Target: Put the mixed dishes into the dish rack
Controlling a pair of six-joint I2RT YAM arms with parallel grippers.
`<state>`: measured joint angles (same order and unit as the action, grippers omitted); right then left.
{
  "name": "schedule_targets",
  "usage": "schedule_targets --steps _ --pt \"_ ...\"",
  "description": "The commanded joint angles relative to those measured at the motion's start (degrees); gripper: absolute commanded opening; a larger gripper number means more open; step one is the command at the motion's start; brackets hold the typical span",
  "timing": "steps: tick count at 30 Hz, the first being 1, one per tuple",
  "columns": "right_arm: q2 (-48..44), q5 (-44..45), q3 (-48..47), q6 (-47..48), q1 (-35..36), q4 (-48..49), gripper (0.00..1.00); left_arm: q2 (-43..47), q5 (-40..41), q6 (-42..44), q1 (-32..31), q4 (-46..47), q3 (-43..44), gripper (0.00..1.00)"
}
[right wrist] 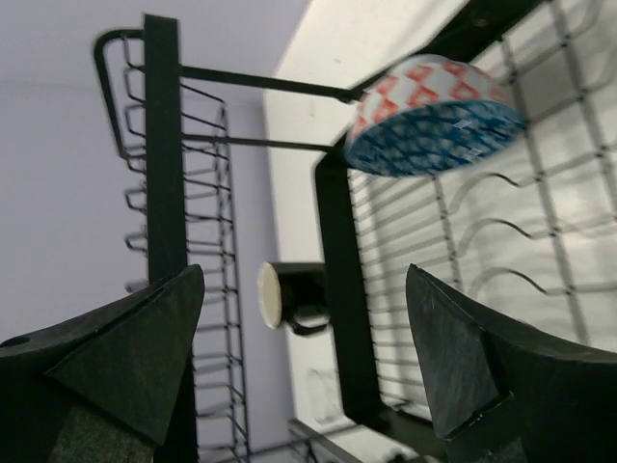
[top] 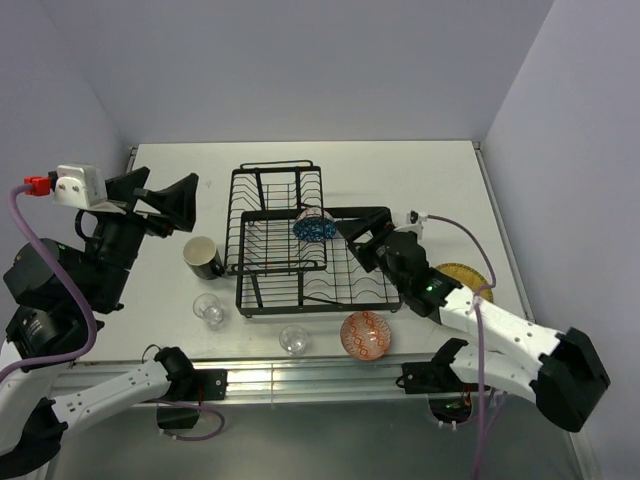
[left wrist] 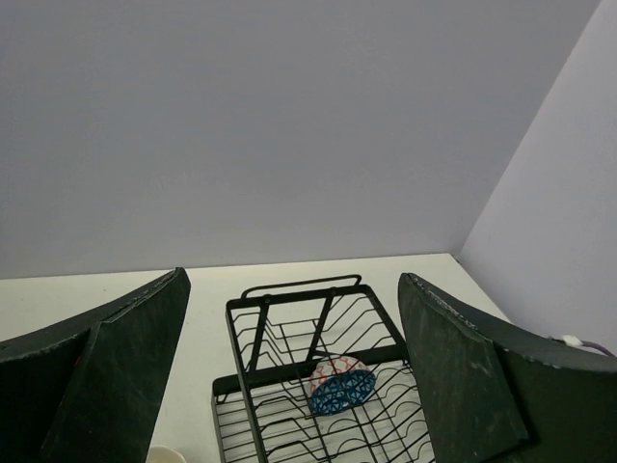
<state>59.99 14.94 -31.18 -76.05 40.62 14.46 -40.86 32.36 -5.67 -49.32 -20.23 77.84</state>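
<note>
The black wire dish rack (top: pixel 275 268) stands mid-table, and the small blue patterned bowl (top: pixel 315 228) leans on edge in its slots. My right gripper (top: pixel 352 235) hangs open just right of that bowl, with nothing between its fingers. In the right wrist view the bowl (right wrist: pixel 434 116) sits beyond the open gripper (right wrist: pixel 305 275), apart from it. My left gripper (top: pixel 170 190) is raised at the left, open and empty. On the table are the black mug (top: pixel 203 257), two clear glass cups (top: pixel 209 309) (top: pixel 294 340), the orange-red bowl (top: pixel 365 335) and the yellow plate (top: pixel 465 278), partly hidden by my right arm.
The left wrist view looks down on the rack (left wrist: pixel 253 338) and blue bowl (left wrist: pixel 339 386) between the open gripper (left wrist: pixel 292 289). The mug (right wrist: pixel 294 294) shows past the rack's frame (right wrist: pixel 333 241) in the right wrist view. Walls close the table at back and sides.
</note>
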Motion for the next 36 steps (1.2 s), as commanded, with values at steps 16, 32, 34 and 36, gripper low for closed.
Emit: schedule_targets --steps 16,32,34,36 --pt "5.6 -9.9 -34.8 -12.8 3.6 -80.1 0.75 -0.5 1.7 -4.9 -0.2 -1.5 2.0 0.93" --pt "11.3 -11.0 -22.9 -22.9 8.5 -74.8 0.65 2.6 3.5 -5.4 -0.2 -3.9 1.3 0.93" --pt "10.8 -10.7 -21.0 -24.4 8.6 -72.1 0.65 2.5 3.6 -4.8 -0.2 -3.9 1.7 0.93" --pt "10.5 -10.5 -18.3 -25.3 8.6 -69.2 0.65 2.4 3.8 -4.4 -0.2 -3.9 2.0 0.93"
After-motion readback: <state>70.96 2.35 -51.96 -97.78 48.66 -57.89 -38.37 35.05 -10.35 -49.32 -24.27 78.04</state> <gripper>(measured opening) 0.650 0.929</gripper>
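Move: The red bowl I go for lies about 17 cm back from my right hand, some 4 cm to its right and 17 cm below it. The clear glass is about 13 cm left and 18 cm back of this hand, the yellow plate about 26 cm right and 6 cm back. The rack's middle is about 7 cm left and 1 cm ahead. From my left hand the red bowl is roughly 34 cm right, 8 cm back and 48 cm below. I pull my empty right hand about 15 cm back, away from the blue bowl towards the red one, nearly level over the rack at first, then sinking some 10 cm in the second half. As I go I tip the fingers down by about 60 degrees with some roll, and narrow them from nearly wide to about two thirds open, ending close above the red bowl's far side, not gripping it. ##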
